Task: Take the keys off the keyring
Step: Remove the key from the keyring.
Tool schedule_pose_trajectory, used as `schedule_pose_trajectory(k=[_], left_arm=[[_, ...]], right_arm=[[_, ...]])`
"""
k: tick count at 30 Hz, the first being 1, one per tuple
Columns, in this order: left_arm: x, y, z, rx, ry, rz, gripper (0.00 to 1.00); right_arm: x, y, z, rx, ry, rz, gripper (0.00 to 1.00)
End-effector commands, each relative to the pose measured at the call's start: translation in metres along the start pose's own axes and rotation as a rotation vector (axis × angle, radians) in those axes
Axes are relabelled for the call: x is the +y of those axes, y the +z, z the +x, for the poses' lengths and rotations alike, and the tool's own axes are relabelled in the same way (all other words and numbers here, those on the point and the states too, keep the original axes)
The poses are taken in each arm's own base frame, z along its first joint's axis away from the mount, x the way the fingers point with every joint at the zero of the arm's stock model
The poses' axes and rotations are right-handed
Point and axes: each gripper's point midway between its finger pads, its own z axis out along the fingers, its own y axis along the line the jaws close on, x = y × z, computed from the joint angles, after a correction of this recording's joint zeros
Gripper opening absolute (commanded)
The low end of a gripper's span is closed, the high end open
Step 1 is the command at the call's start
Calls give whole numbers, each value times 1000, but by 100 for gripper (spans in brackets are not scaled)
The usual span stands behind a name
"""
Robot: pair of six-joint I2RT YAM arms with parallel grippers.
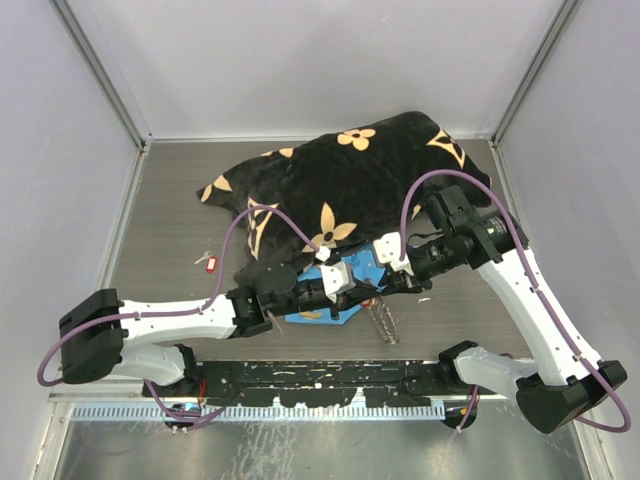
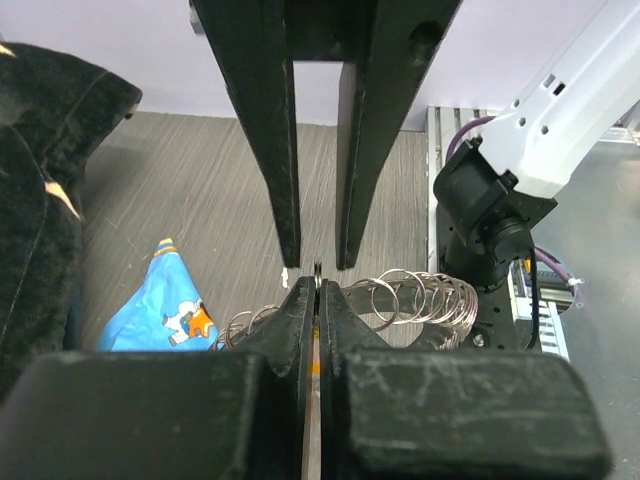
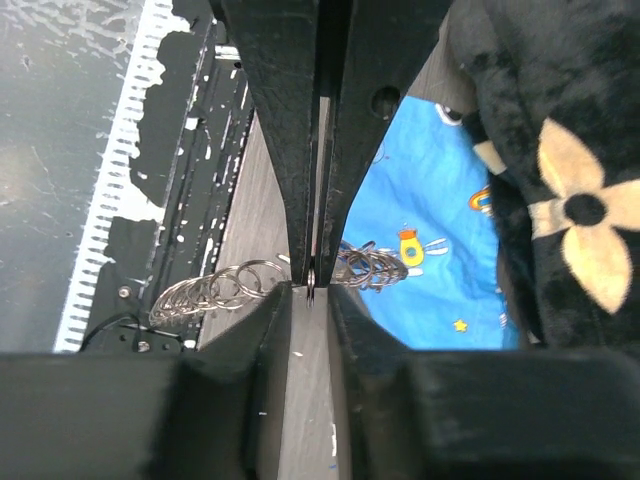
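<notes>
The keyring (image 1: 384,322) is a chain of silvery rings hanging between the two grippers near the table's front edge. In the left wrist view its loops (image 2: 420,298) trail to both sides of my left gripper (image 2: 317,285). That gripper is shut on one ring seen edge-on, with an orange sliver deeper between the jaws. My right gripper (image 3: 310,295) faces it tip to tip, its jaws slightly apart around the same ring, and more loops (image 3: 215,293) sag toward the front. One red-headed key (image 1: 208,263) lies alone on the table at the left.
A blue patterned cloth (image 1: 335,314) lies under the grippers. A black blanket with tan flowers (image 1: 350,190) covers the back middle of the table. The perforated metal rail (image 3: 100,230) runs along the table's near edge.
</notes>
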Motion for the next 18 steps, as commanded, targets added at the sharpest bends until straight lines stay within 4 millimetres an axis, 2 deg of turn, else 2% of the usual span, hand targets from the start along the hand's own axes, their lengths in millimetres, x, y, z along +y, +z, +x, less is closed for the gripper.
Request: schedule_pose_trajectory(k=[1, 4, 6, 14, 18], left_arm=[[5, -8, -48, -141, 2, -38, 0], [7, -20, -66, -233, -12, -60, 0], [7, -28, -79, -310, -20, -72, 0], [13, -62, -139, -663, -55, -116, 0], [14, -69, -157, -744, -73, -114, 0]], right_arm=[[-3, -11, -23, -100, -25, 64, 36], [-8, -20, -34, -173, 13, 110, 51], [-12, -24, -44, -241, 36, 126, 55], [-14, -38, -88, -489, 96, 44, 56], [-16, -45, -105, -546, 116, 16, 55]])
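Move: The keyring hangs from the left hand's closed tips, its middle some 5 cm below that hand, about 3 cm back and 1 to the right. The right fingers, barely open, are right at those tips; from them the keyring's middle is 5 cm below, 3 back, 1 left. From the left hand, the blue cloth lies roughly 12 cm ahead, 5 left, 24 below; the flowered blanket 34 ahead, 8 left, 20 below. Both hands rise about 7 cm, the left drawing the held keyring 4 cm left, the right fingers opening wide. ##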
